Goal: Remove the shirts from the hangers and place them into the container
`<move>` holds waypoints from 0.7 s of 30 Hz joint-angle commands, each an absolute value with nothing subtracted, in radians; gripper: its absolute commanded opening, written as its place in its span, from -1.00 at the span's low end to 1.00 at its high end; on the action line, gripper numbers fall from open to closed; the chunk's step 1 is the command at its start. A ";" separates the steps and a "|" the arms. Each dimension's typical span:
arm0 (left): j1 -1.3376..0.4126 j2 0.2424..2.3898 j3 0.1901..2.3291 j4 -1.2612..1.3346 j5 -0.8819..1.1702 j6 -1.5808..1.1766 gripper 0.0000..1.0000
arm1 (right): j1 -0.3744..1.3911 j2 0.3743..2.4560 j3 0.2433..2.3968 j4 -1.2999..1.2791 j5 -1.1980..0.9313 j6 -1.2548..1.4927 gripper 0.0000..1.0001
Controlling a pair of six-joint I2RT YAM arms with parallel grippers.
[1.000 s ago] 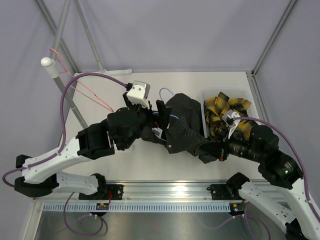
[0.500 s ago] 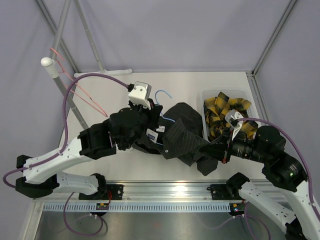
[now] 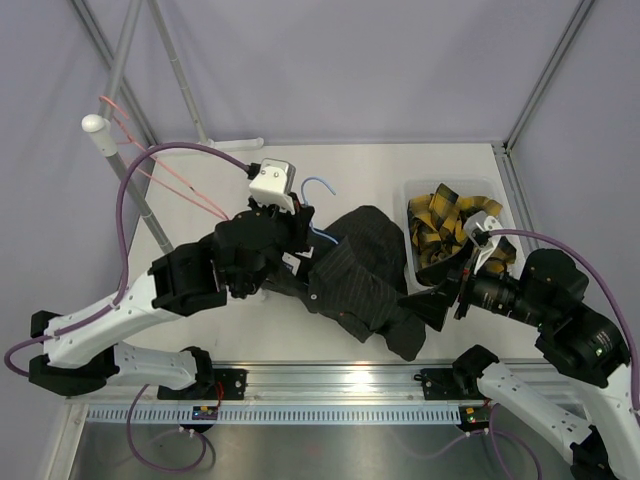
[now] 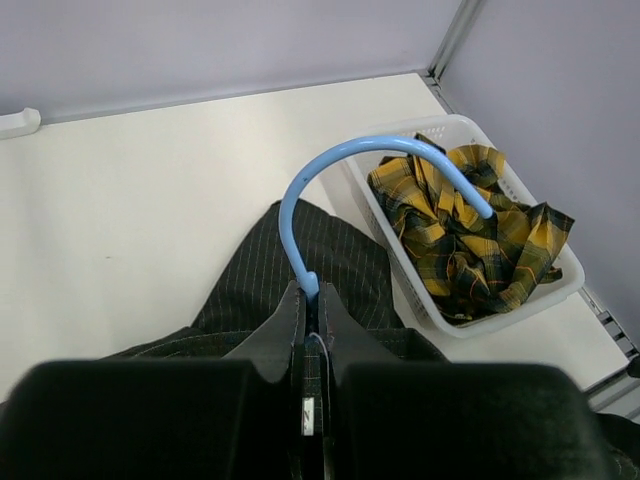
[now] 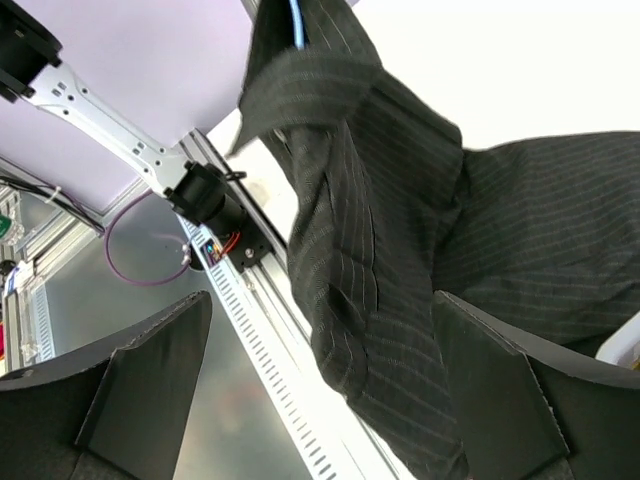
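The black pinstriped shirt [image 3: 365,272] hangs from my left gripper over the table's middle, still on the light blue hanger [image 3: 320,184]. My left gripper [image 3: 300,224] is shut on that hanger's neck [image 4: 310,285], at the shirt's collar, with the blue hook [image 4: 385,150] curving up beyond it. My right gripper [image 3: 458,290] stands wide open beside the shirt's right edge. Black cloth [image 5: 380,250] hangs between its spread fingers [image 5: 150,370] and nothing is clamped. The yellow-and-black plaid shirt [image 3: 445,218] fills the white basket [image 3: 407,215] at the right, also seen as the basket [image 4: 565,272] in the left wrist view.
Two pink hangers [image 3: 165,180] hang on the grey rail pole [image 3: 135,190] at the far left. Frame posts rise at the table's back corners. The arms' mounting rail [image 3: 330,380] runs along the near edge, close under the shirt's lower hem.
My left gripper closed on the blue hanger's neck. My right gripper let go of the black shirt, opened wide and rose a little, and the cloth sagged over the table.
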State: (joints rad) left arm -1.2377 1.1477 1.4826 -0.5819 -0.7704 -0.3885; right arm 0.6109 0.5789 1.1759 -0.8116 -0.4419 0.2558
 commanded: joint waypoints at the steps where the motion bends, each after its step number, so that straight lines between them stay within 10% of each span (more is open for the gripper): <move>1: -1.233 1.131 1.561 -0.551 -0.834 -0.347 -1.00 | 0.617 0.597 1.174 -0.851 -0.452 0.233 0.99; 13: -1.233 1.160 1.657 -0.549 -0.839 -0.287 -1.00 | 0.617 0.615 1.077 -0.793 -0.488 0.279 0.51; 15: -1.233 1.158 1.655 -0.546 -0.841 -0.282 -1.00 | 0.615 0.620 1.075 -0.793 -0.486 0.279 0.20; 17: -1.233 1.157 1.655 -0.546 -0.842 -0.279 -1.00 | 0.617 0.623 1.075 -0.801 -0.483 0.284 -0.96; 21: -1.227 1.155 1.664 -0.554 -0.865 -0.256 -1.00 | 0.617 0.603 1.081 -0.819 -0.453 0.301 -1.00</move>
State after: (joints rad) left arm -1.2358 1.1606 1.6150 -0.5907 -0.8143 -0.2974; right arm 0.6109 0.6163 1.0748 -0.8284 -0.4625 0.2840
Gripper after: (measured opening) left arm 0.028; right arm 0.014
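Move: Right of and below the left hand hangs the dark striped shirt, still on the blue hanger. The fold facing the open right fingers is about 3 cm left, 1 cm ahead and 7 cm below the right hand, or 11 cm right, 10 cm back and 12 cm below the left hand. The hanger in the left grip is some 11 cm ahead and 13 cm left of the right hand, 4 cm higher; the container is roughly 20 cm ahead, 12 cm right and 31 cm below it. The right fingers, wide open at first, close on the fold of the dark shirt and pinch it, after the hand sinks about 5 cm with a small drift left and a tilt of some 10 degrees. Meanwhile the left hand keeps its shut grip at the blue hanger's neck and rises about 5 cm, easing slightly left, its fingertips tipping up a little. ##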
